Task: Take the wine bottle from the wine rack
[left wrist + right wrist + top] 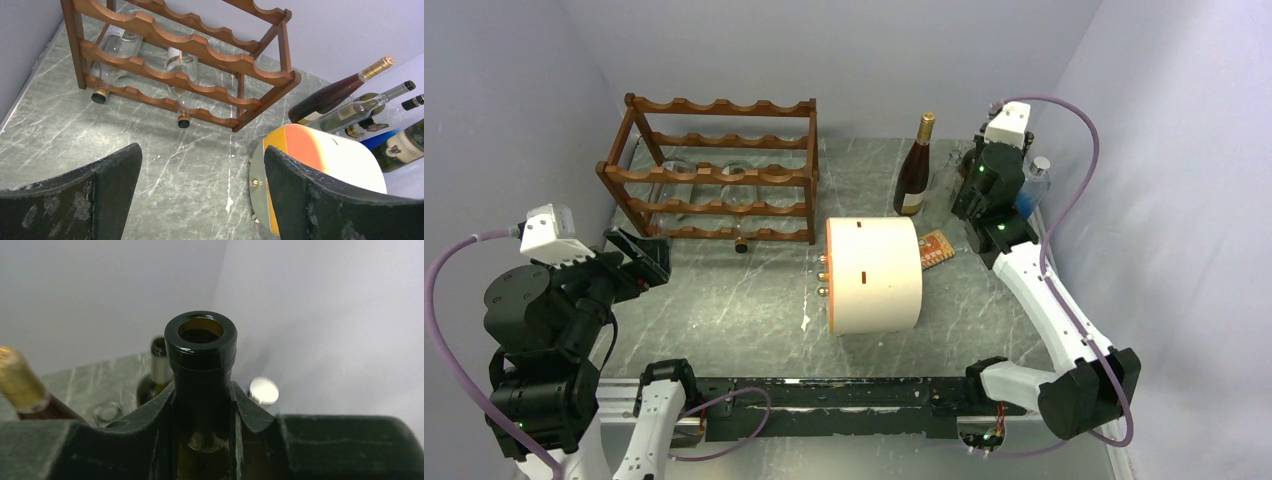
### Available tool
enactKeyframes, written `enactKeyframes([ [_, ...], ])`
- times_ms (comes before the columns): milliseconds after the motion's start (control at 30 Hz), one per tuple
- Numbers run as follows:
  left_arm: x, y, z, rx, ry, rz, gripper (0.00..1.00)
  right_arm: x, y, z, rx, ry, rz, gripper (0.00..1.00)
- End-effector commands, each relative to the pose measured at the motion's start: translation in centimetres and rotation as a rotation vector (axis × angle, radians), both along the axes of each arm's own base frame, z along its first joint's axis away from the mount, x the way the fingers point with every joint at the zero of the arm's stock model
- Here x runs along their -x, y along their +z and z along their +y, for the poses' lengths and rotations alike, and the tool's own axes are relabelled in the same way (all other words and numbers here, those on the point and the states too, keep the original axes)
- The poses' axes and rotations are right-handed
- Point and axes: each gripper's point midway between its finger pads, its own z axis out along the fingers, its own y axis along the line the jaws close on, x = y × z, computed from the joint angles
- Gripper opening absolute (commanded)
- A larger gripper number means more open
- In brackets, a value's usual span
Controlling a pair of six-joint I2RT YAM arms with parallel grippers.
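Observation:
The reddish-brown wine rack [714, 170] [190, 47] stands at the back left of the table. Two clear wine bottles lie in its lower tiers, necks toward me, one on the left [112, 45] and one in the middle [740, 240] [182, 75]. My left gripper [649, 258] [202, 147] hovers open in front of the rack's left end, with only tabletop between its fingers. At the back right, my right gripper [986, 195] [202, 405] is shut on the neck of an upright dark bottle [201, 355] with an open mouth. The arm hides that bottle in the top view.
A cream cylinder [874, 275] [330, 160] with an orange end lies mid-table, right of the rack. A dark bottle with gold foil [915, 170] [335, 92] stands behind it. More bottles crowd the back right corner [159, 365]. An orange packet [934, 248] lies by the cylinder.

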Motion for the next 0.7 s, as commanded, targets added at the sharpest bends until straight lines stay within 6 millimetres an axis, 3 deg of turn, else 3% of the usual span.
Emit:
enactKeyframes([
  [0,0.4,0.9,-0.5,-0.005,-0.031,-0.027,0.95,1.0,0.8,-1.7,-0.225,0.0,-0.21,0.0],
  [200,0.4,0.5,-0.5,-0.011,-0.03,-0.016,0.95,1.8,-3.8,-3.0,-0.208,-0.058,-0.213,0.0],
  [433,-0.2,0.5,-1.0,-0.005,-0.064,-0.016,0.95,3.8,-7.6,-4.6,-0.231,-0.134,-0.234,0.0],
  [667,-0.7,0.9,-1.2,-0.008,-0.088,-0.013,0.95,4.5,-10.4,-5.2,-0.311,-0.137,-0.26,0.0],
])
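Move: Held by the neck in the right hand, a green wine bottle is bound for the bare table spot about 4 cm nearer the base and 5 cm to the right, some 40 cm below the hand. The blue bottle stands 4 cm ahead and 8 cm right, the standing green bottle 12 cm straight ahead, the clear bottle 10 cm ahead and 5 cm left. From the left hand that spot is roughly 20 cm ahead and 60 cm right. Lowering the upright green bottle by its neck, the right hand sinks about 14 cm, fast at first and then slower, while easing some 5 cm right and 4 cm back towards the open table on the near side of the blue bottle. The wrist rolls some 10 degrees, left side up, and turns slightly clockwise; the fingers keep their grip. ##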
